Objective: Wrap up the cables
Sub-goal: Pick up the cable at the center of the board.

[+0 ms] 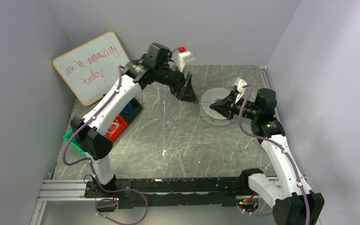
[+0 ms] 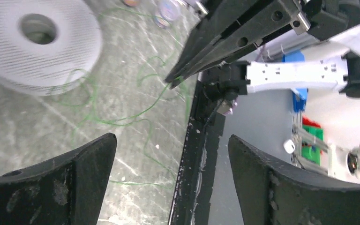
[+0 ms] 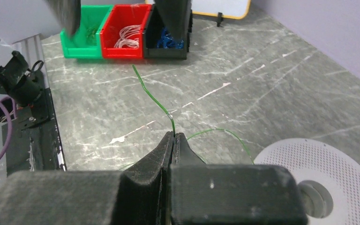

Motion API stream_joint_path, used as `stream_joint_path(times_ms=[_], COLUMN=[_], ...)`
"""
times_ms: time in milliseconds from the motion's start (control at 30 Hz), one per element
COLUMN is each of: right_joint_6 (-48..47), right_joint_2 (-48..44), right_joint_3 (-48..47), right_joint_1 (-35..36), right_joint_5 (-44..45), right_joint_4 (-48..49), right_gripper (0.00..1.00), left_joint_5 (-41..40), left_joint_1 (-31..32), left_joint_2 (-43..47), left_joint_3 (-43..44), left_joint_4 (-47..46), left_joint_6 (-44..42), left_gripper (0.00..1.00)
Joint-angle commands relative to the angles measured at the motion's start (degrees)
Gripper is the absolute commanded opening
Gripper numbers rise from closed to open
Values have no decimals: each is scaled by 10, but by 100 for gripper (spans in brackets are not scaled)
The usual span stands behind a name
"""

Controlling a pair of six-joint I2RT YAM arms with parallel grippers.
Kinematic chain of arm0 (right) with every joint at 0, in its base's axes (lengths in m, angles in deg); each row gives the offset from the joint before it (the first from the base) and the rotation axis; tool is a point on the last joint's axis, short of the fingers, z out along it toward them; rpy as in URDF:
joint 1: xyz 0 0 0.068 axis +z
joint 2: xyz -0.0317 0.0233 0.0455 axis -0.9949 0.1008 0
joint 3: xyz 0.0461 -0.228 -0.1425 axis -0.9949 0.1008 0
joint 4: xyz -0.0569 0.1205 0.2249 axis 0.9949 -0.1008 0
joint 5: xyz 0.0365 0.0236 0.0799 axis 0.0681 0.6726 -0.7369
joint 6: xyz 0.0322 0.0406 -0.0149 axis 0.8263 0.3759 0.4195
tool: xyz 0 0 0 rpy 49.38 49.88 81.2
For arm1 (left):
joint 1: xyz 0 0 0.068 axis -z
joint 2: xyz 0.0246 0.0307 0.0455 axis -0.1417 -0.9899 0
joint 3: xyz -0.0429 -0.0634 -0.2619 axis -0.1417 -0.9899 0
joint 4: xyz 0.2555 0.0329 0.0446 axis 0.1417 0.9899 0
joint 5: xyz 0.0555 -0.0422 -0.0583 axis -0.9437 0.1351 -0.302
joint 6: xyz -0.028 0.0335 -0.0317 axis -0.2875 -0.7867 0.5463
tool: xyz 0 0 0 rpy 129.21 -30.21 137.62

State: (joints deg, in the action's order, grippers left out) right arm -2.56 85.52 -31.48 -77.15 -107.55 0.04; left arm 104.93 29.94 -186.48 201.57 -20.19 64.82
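The cables are one thin green wire [image 1: 198,151] that lies in loose squiggles on the grey marble table [image 1: 159,126]. My right gripper [image 3: 173,135] is shut on a strand of it, and the free end [image 3: 145,89] sticks up out of the tips. That gripper [image 1: 212,107] hovers over a white perforated spool [image 1: 210,96], which also shows in the right wrist view [image 3: 328,164]. My left gripper [image 1: 186,96] hangs open just left of it with nothing between its fingers [image 2: 93,159]. Below them lie the green strands [image 2: 122,119] and the spool [image 2: 37,42].
A green bin [image 3: 84,28], a red bin [image 3: 124,30] with pale wire and a black bin [image 3: 168,42] with blue wire stand in a row at the table's left side. A whiteboard [image 1: 91,65] leans at the back left. A black rail [image 1: 183,183] runs along the near edge.
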Motion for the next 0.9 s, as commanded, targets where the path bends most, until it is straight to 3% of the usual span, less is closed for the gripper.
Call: stream_joint_path(times_ms=[0, 200, 433, 633, 867], right_joint_6=[3, -5, -40, -57, -65], right_joint_2=[-5, -13, -5, 12, 27], right_joint_3=[-34, -47, -45, -47, -48], right_joint_1=[-27, -76, -96, -95, -94], right_joint_5=[7, 18, 14, -3, -19], right_joint_4=[-13, -40, -66, -82, -92], right_gripper=[0, 0, 0, 0, 0], left_joint_5=[-22, -254, -196, -238, -228], left_joint_1=[-64, -68, -49, 29, 46], left_joint_2=[77, 88, 12, 3, -14], left_joint_3=[9, -76, -5, 24, 53], left_joint_4=[-40, -101, -61, -74, -88], left_joint_6=[13, -42, -38, -42, 8], left_gripper=[94, 94, 94, 94, 89])
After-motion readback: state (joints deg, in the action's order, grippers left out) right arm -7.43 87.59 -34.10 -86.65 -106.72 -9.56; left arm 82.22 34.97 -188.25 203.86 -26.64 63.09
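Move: The green cable, pinched by the right fingertips, is about 6 cm right of the left gripper and 3 cm back, at nearly the same height. The white spool's middle stands some 12 cm right of the left gripper, 13 cm ahead and about 28 cm below; from the right gripper, that is 6 cm right, 16 cm ahead and 28 cm below. A green cable loop lies on the board roughly 6 cm back from the left gripper, 1 cm to its left and 32 cm below. Swing the wide-open left gripper forward and left, about 10 cm in all, clear of the cable end, rising at first; then sweep it down and to the right, and lastly back, right and up, with the wrist turned some 20 degrees and the fingers still wide. Meanwhile keep the right fingers shut on the green cable and draw it about 5 cm right and a little forward, then lower it slightly. ##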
